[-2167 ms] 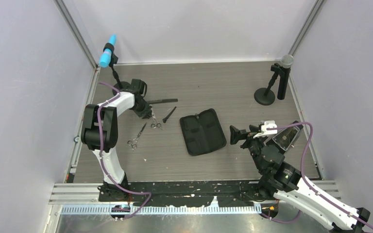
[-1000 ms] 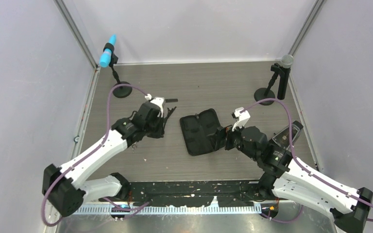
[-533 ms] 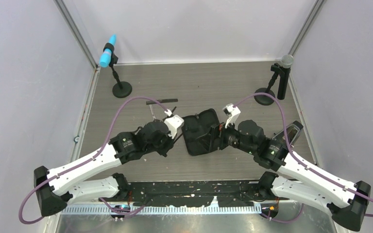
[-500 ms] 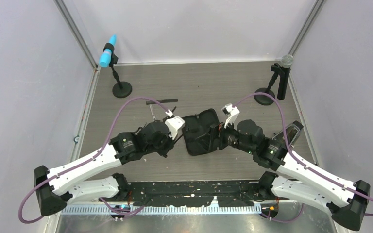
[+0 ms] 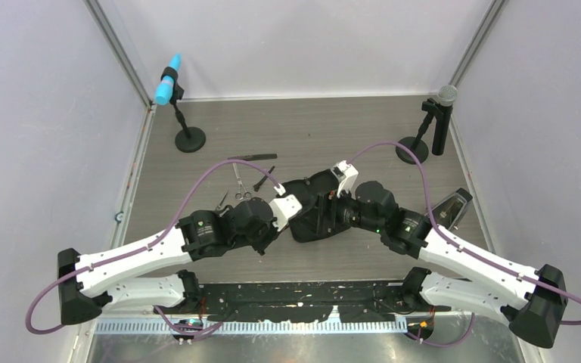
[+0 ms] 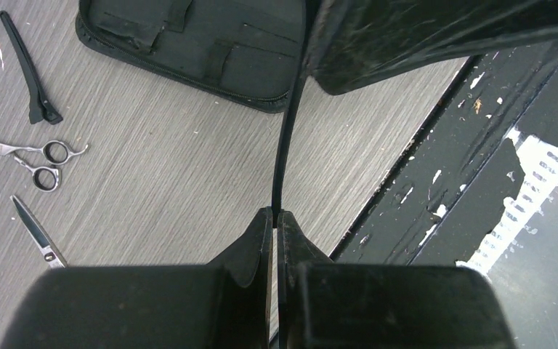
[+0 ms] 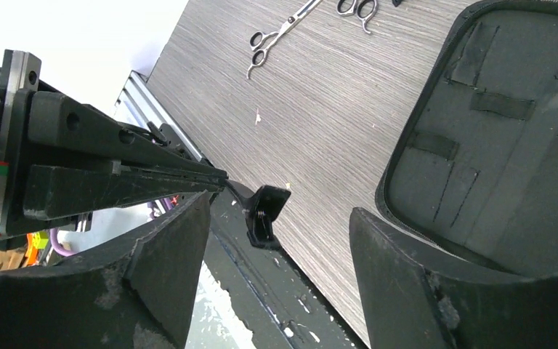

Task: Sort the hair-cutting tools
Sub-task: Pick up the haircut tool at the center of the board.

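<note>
My left gripper [image 6: 275,212] is shut on a slim black clip [image 6: 290,123], which sticks out ahead of the jaws above the table's near edge. My right gripper [image 7: 280,209] faces it and is open, with the clip's hinged end [image 7: 264,206] between its fingers, touching neither. The open black zip case [image 5: 314,208] lies just behind both grippers. On the table to the left lie a second black clip [image 6: 25,73], two silver scissors [image 6: 33,151] [image 6: 36,236] and the long black comb [image 5: 251,158].
A blue-headed microphone [image 5: 168,83] stands at the back left and a grey-headed one [image 5: 440,113] at the back right, each on a round black base. The black, paint-chipped rail [image 6: 465,145] runs along the table's near edge, under the grippers.
Both arms have swung in to meet in front of the case. The left gripper brought the clip over from the tools on the left. The right jaws have narrowed a little.
</note>
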Controlling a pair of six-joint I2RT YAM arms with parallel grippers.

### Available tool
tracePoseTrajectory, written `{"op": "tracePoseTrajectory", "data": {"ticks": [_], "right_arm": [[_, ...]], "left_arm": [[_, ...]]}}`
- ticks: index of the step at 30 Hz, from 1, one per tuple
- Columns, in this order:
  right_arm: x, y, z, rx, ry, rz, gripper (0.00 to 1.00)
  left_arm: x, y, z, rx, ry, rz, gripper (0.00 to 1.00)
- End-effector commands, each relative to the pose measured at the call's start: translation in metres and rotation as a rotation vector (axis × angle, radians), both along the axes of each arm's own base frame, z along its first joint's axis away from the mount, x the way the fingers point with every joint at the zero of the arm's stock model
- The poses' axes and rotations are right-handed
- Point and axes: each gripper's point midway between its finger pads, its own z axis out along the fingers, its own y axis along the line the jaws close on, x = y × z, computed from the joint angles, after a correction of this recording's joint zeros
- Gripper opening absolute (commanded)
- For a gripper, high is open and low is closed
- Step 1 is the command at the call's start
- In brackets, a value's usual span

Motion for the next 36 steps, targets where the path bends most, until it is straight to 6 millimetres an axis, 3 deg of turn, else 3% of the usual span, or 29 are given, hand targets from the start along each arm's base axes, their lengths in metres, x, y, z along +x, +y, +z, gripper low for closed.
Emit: {"op": "tracePoseTrajectory", "data": {"ticks": [1,13,16,18,22,24,28,32,36], "right_arm": [[0.004,0.013,0.028,0.091,-0.02,0.016,0.75],[0.003,0.016,0.026,0.134,-0.013,0.014,0.46],[0.002,0.015,0.021,0.129,0.005,0.008,0.32],[0.001,0.015,0.016,0.126,0.021,0.002,0.28],[-0.001,0.013,0.012,0.125,0.033,0.006,0.08],[-0.001,0.011,0.012,0.129,0.028,0.0,0.06],[0.007,-0.002,0.013,0.139,-0.003,-0.083,0.05],[0.029,-0.041,0.018,0.187,-0.059,-0.325,0.05],[0.042,-0.082,0.011,0.257,-0.089,-0.547,0.05]], "left_arm": [[0.002,-0.01,0.021,-0.053,-0.044,-0.028,0.0],[-0.005,-0.015,0.016,-0.057,-0.038,-0.066,0.0],[-0.003,-0.015,0.017,-0.058,-0.044,-0.059,0.0],[-0.003,-0.014,0.018,-0.058,-0.047,-0.055,0.0],[0.003,-0.012,0.02,-0.057,-0.071,-0.026,0.0],[0.012,-0.007,0.02,-0.046,-0.098,0.034,0.08],[0.025,-0.008,0.022,-0.07,-0.108,0.151,0.43],[0.049,0.002,0.025,-0.077,-0.141,0.368,0.64],[0.075,0.008,0.016,-0.09,-0.067,0.543,0.68]]}}
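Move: The haircut tool, a slim black hair clip, is already in the left fingers by one end. Its far end reaches up and to the right towards the open right fingers, which lie about 6 cm right of the left hand, 3 cm ahead and 4 cm higher. From the right hand the clip's middle is some 3 cm left, 1 cm back and 2 cm below. The black case lies about 12 cm ahead, 6 cm right and 16 cm below the left hand; the spare clip is roughly 18 cm ahead, 9 cm left. The black clip changes hands in the air: the right fingers edge about 1 cm left and close from nearly wide open until they pinch it, while the left hand holds almost still. Only then do the left fingers open wide and let go, that hand moving about 4 cm forward and turning counter-clockwise, as the right hand draws the clip some 5 cm back to the right, slightly forward, turning clockwise. ##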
